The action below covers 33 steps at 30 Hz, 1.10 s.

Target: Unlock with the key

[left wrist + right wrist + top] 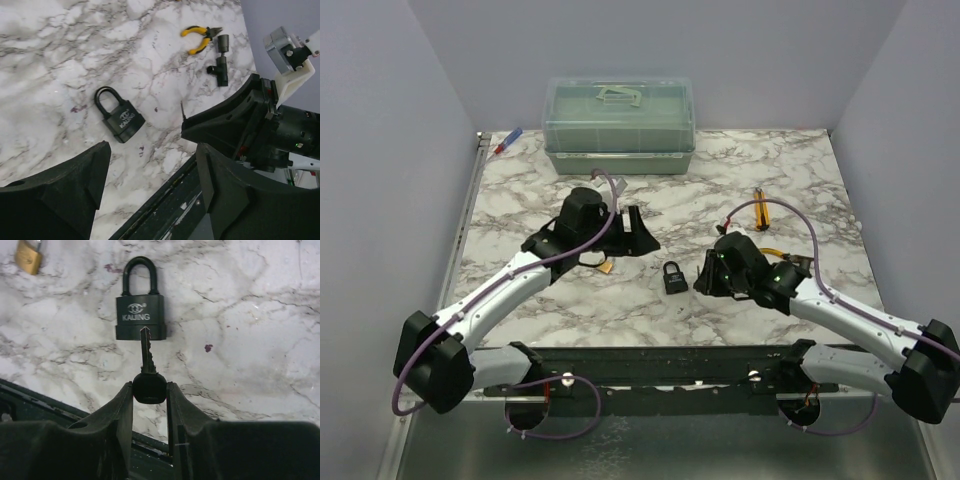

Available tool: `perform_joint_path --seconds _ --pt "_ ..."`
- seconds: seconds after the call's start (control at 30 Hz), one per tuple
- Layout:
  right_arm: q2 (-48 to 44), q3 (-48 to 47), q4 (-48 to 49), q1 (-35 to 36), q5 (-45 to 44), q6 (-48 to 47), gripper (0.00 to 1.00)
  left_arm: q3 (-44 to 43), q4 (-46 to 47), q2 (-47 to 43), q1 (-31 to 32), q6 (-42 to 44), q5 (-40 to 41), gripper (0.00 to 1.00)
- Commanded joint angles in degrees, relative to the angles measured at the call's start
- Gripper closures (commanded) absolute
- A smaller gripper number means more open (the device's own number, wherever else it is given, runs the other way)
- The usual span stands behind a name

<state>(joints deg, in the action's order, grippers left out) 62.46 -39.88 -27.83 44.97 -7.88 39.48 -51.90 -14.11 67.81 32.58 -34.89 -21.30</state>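
Observation:
The black padlock (673,277) lies flat on the marble table (800,170) between the two arms, shackle pointing away from the right gripper. My right gripper (149,388) is shut on the key (148,375), pinching its rounded black head. The thin shaft points straight at the bottom face of the padlock (140,315), its tip still short of that face. In the left wrist view the padlock (122,121) lies ahead of my left gripper (152,155), which hovers open and empty to the padlock's left, above the middle of the table.
A small brass padlock (29,257) lies left of the black one, by the left arm. Yellow-handled pliers (200,37) and a black tool (220,62) lie at the right. A green lidded box (620,125) stands at the back, a pen (507,141) beside it.

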Motion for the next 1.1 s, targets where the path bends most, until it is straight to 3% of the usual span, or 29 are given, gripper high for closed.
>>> perform_joint_path --seconds 0.0,0.2,0.53,1.07 --pt "-2.9 0.1 5.1 0.7 4.9 -5.3 0.89 0.4 9.0 4.2 4.8 -5.5 -1.2 0.26" --pt "-4.3 -0.2 7.6 1.1 7.5 -6.8 0.9 -0.6 15.4 9.8 8.3 -8.7 -2.5 0.31" --pt "-4.8 -0.4 8.4 1.8 9.3 -7.4 0.9 -3.6 18.0 17.1 11.1 -11.5 -1.6 0.44" --pt "-6.9 0.1 8.5 1.9 8.1 -7.2 0.9 -4.7 18.8 20.7 13.9 -13.3 -1.8 0.61"
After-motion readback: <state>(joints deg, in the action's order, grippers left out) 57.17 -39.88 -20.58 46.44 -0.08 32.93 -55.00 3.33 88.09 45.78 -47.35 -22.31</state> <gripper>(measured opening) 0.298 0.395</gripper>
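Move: The key is pinched in the right fingers, its middle about 1 cm ahead and 1 cm left of that hand's point. From the left hand the key lies about 15 cm to the right, 2 cm back and 9 cm lower. The black padlock lies on the table about 10 cm right, 2 cm ahead and 18 cm below the left hand, or 4 cm ahead, 6 cm left and 9 cm below the right one. The brass padlock is 5 cm ahead, 6 cm left and 18 cm below the left hand. Bring the left gripper about 11 cm right and some 5 cm down towards the key's blade, slowing as it nears, tipping slightly down and closing to about half its opening so that the blade comes between its fingertips. Meanwhile raise the right hand about 4 cm and carry it some 3 cm left, turning roughly 10 degrees counter-clockwise, keeping its pinch on the key's head. ##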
